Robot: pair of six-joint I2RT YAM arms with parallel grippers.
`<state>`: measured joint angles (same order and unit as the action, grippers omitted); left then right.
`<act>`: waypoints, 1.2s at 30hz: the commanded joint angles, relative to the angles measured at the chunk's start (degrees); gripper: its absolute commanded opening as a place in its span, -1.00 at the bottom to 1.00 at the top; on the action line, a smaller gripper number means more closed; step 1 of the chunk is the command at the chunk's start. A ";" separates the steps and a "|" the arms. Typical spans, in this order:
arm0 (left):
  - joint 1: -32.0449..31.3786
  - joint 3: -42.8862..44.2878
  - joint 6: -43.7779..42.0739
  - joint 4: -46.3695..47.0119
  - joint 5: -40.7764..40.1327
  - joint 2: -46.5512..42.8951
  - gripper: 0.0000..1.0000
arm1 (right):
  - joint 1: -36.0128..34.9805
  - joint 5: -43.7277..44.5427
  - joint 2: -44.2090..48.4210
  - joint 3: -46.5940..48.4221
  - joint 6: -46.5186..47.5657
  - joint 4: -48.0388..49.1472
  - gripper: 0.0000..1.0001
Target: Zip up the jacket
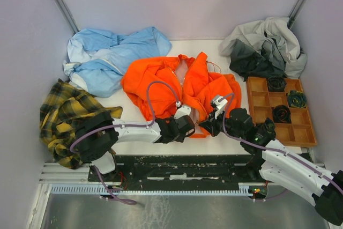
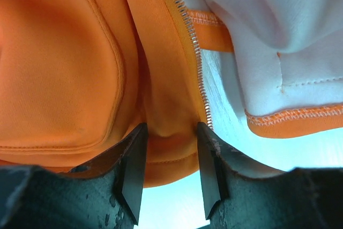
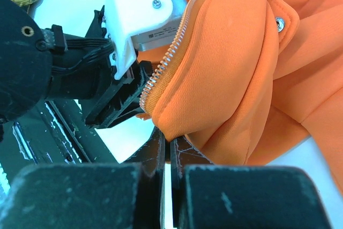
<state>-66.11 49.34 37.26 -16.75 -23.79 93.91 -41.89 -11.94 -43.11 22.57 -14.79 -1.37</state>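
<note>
The orange jacket (image 1: 182,87) lies crumpled mid-table, its front open and pale lining showing. My left gripper (image 1: 185,124) is at the near hem of its left panel. In the left wrist view the hem (image 2: 166,138) is bunched between the fingers (image 2: 131,175), touching both, and the light zipper teeth (image 2: 195,57) run down to the right finger. My right gripper (image 3: 170,142) is shut on a fold of the right panel's edge (image 3: 214,95), just below that panel's zipper teeth (image 3: 166,68). The two grippers sit close together, the left gripper (image 3: 120,97) just to the left of the right.
A light blue garment (image 1: 110,57) lies at the back left and a grey and dark clothing heap (image 1: 265,46) at the back right. A yellow plaid shirt (image 1: 67,113) is beside the left arm. A wooden compartment tray (image 1: 249,100) holds dark rolled items on the right.
</note>
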 commanded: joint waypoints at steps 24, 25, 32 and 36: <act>0.57 -9.36 4.37 9.41 0.37 -10.77 -0.95 | 0.01 -1.62 -1.27 0.90 -0.85 3.22 -0.96; 0.54 -10.63 4.13 11.06 0.41 -13.01 -0.95 | 0.03 -1.78 -1.34 0.90 -0.90 3.40 -0.97; 0.54 -15.88 0.93 21.87 0.13 -25.31 -0.95 | 0.00 -4.27 -3.52 2.24 -1.82 4.67 -1.00; 1.25 -19.94 -1.01 30.78 -0.19 -32.03 -0.95 | 0.04 -6.81 -6.52 5.52 -0.14 2.39 -1.00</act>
<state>-65.41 32.27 39.11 0.97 -23.40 67.81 -41.89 -15.49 -47.66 23.09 -15.75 -0.30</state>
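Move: The left front's bottom corner, where its zipper teeth end, lies just about between my open left fingers, some 2 cm ahead, 1 cm to the right and 1 cm below. The pale lining lies about 4 cm ahead and 4 cm right of that hand. The right front's bottom corner, still pinched in my right fingers, is level ahead, some 7 cm right and 10 cm up. From my right hand, the left front's corner is about 6 cm left and 11 cm below, level ahead. With my left hand I nudge about 1.5 cm forward and as much right onto the left front's bottom corner and pinch it shut beside the zipper teeth. I draw it a couple of centimetres back and over 3 cm left, then lift some 8 cm, easing right again and swinging the fingertips rightward towards my right hand. My right hand keeps its pinch on the right front, sinking and drifting left about 1 cm. ##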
